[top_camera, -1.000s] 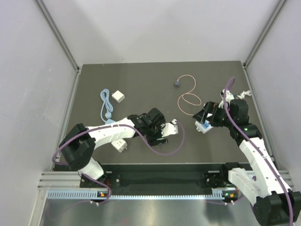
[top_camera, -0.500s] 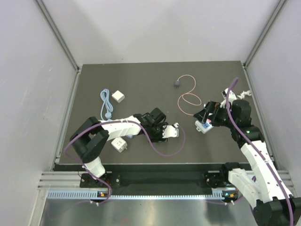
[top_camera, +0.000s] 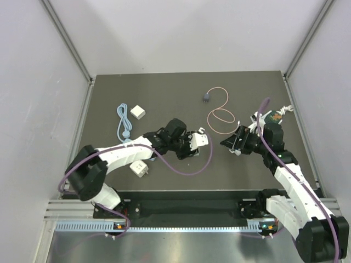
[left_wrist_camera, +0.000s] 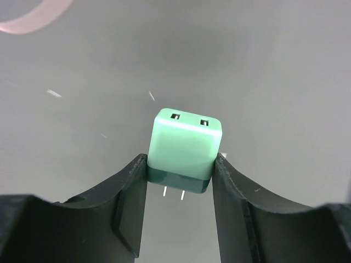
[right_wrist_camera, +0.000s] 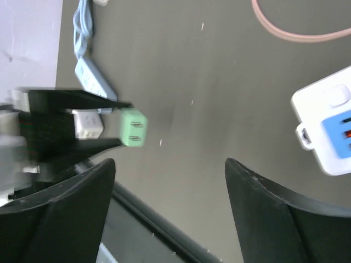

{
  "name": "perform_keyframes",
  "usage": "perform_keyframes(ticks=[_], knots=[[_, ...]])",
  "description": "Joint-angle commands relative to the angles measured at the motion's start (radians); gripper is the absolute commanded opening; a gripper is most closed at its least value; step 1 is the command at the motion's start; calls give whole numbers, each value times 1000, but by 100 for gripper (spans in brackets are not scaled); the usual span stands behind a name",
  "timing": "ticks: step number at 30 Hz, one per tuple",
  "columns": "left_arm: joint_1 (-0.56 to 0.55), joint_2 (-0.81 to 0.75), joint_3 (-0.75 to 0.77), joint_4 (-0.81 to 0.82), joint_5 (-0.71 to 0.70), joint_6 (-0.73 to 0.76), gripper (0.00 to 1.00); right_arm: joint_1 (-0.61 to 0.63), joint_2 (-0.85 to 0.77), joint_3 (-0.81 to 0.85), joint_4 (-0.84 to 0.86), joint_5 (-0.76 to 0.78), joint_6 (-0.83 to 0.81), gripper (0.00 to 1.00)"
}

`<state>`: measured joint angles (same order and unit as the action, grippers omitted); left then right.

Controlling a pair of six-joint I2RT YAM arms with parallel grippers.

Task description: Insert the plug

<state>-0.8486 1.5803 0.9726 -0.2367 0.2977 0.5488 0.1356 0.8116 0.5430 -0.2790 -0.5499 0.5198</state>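
The plug point(top_camera: 206, 97), a small dark grey head, lies at the far middle of the mat. Its pink cable point(top_camera: 220, 114) loops toward the right arm and also shows as an arc point(right_wrist_camera: 296, 34) in the right wrist view. My left gripper point(top_camera: 197, 140) is mid-table, well short of the plug. In the left wrist view the left gripper point(left_wrist_camera: 181, 159) is shut on a pale green cube adapter point(left_wrist_camera: 185, 143), whose two slots face away. My right gripper point(top_camera: 230, 143) faces it, and in its own view the right gripper point(right_wrist_camera: 170, 164) stands open with nothing between its fingers.
A white power strip with a blue face point(right_wrist_camera: 326, 129) lies just right of the right gripper. A light-blue cable with a white plug point(top_camera: 124, 125) and a white cube adapter point(top_camera: 138, 112) sit at the left. Another white adapter point(top_camera: 139, 169) lies near the front edge.
The left gripper closed on the green cube adapter and carried it up and right. The right gripper swung left toward mid-table, beside the power strip, and narrowed a little.
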Motion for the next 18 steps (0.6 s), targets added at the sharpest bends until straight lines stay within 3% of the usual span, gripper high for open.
perform_keyframes(ticks=[1, 3, 6, 8, 18], knots=[[0, -134, -29, 204, 92, -167, 0, 28, 35, -18, 197, -108, 109, 76], [-4, -177, -38, 229, 96, -199, 0, 45, 57, -18, 224, -119, 143, 66], [-4, -213, -45, 261, 89, -217, 0, 91, 87, -23, 323, -148, 206, 60], [-4, -227, -45, 255, 106, -216, 0, 134, 127, -14, 391, -154, 239, 59], [-4, -267, -77, 270, 126, -233, 0, 363, 294, 110, 417, -36, 253, 62]])
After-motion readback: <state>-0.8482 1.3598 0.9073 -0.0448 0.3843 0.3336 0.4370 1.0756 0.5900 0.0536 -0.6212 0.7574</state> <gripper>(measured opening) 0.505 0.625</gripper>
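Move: The green plug sits between the left fingers, already some 5 cm off the table. The right fingers, where it is being taken, are about 16 cm right, 1 cm ahead and 8 cm higher; so for the right hand the plug lies about 16 cm left, 1 cm back, 8 cm down. The white strip's near end is some 5 cm ahead, 8 cm right and 14 cm below the right hand. The blue strip lies roughly 25 cm left, 3 cm ahead and 6 cm below the left hand. The green plug, still pinched in the left fingers, is carried quickly up about 10 cm, then eased down slightly, with a small shift right as those fingers swing up some 20 degrees from their steep slant. The right hand sweeps about 10 cm left towards it, turning roughly 15 degrees counter-clockwise and partly closing its fingers; they come close, but contact can't be made out. ##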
